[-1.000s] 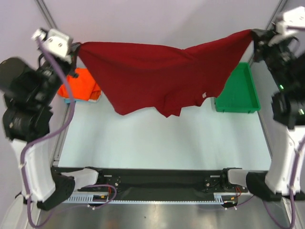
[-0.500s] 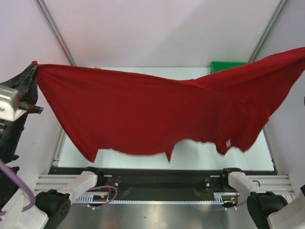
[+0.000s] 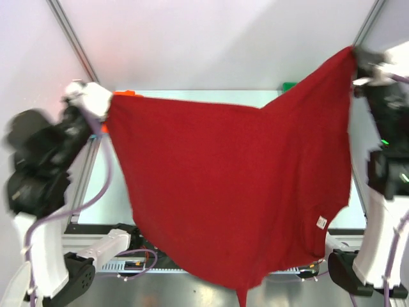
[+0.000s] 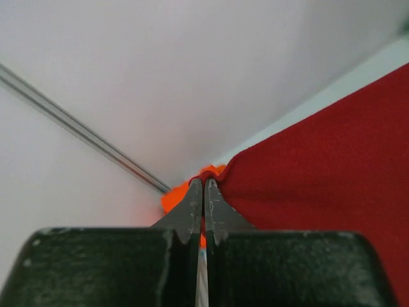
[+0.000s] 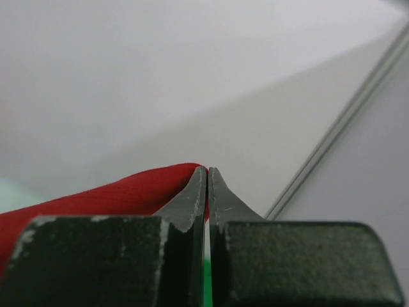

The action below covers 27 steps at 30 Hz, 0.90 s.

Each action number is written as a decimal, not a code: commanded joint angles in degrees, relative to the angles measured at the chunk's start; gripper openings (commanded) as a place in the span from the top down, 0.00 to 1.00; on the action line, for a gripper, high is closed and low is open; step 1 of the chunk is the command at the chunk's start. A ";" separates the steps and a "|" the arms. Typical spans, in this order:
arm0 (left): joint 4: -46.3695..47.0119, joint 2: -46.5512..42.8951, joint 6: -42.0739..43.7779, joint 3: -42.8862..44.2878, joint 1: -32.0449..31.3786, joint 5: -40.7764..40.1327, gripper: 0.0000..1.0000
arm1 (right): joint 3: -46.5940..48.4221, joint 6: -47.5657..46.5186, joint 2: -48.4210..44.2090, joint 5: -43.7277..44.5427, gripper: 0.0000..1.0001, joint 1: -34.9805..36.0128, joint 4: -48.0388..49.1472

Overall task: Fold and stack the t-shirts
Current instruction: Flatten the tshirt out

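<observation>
The dark red t-shirt (image 3: pixel 236 192) hangs in the air, stretched between both grippers, and covers most of the table in the top view. My left gripper (image 3: pixel 107 102) is shut on its upper left corner; the left wrist view shows the shut gripper (image 4: pixel 204 181) pinching the red cloth (image 4: pixel 319 173). My right gripper (image 3: pixel 355 54) is shut on the upper right corner, held higher; the right wrist view shows that gripper (image 5: pixel 206 169) pinching red cloth (image 5: pixel 115 195). A bit of the orange t-shirt (image 3: pixel 128 93) shows behind the left corner and also in the left wrist view (image 4: pixel 176 195). The teal-blue shirt is hidden.
A corner of the green tray (image 3: pixel 289 86) peeks out behind the shirt at the back right. The table's pale surface (image 3: pixel 108 204) shows at the left. Metal frame posts (image 3: pixel 70 35) run up the back corners.
My left arm has lowered its corner of the shirt. The shirt now hangs lower and narrower, its hem reaching the frame's bottom edge. Both grippers stay shut on its corners.
</observation>
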 commanded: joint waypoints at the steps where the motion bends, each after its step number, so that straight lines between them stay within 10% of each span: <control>1: -1.42 0.62 0.64 -11.65 0.29 1.88 1.00 | -12.84 -2.52 0.49 -4.70 1.00 0.19 1.13; 12: 12.02 15.63 1.17 -39.39 1.51 0.93 0.99 | -41.27 -12.28 16.35 -2.08 1.00 11.26 7.79; 27: 15.20 54.64 -0.94 -16.03 9.33 -2.32 1.00 | -4.06 -10.79 59.71 1.70 1.00 8.45 11.41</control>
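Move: Each hand already holds an upper corner of the red t-shirt high in the air. The open table top that the left hand makes for is about 30 cm ahead, straight out and 54 below it, with the orange stack some 36 ahead and 18 to its left. For the right hand, the table top lies roughly 38 ahead, 5 left and 65 below, with the green bin about 35 ahead and 15 right. Down fast and then forward, both arms swing the t-shirt's two pinched corners towards the far table top, dropping some 45 cm while reaching out about 25 cm on the left and 35 on the right. The right hand also drifts inward, and both wrists tip some 60 degrees downward; the fingers stay shut and keep the corners, slowing the descent while still driving outward. ##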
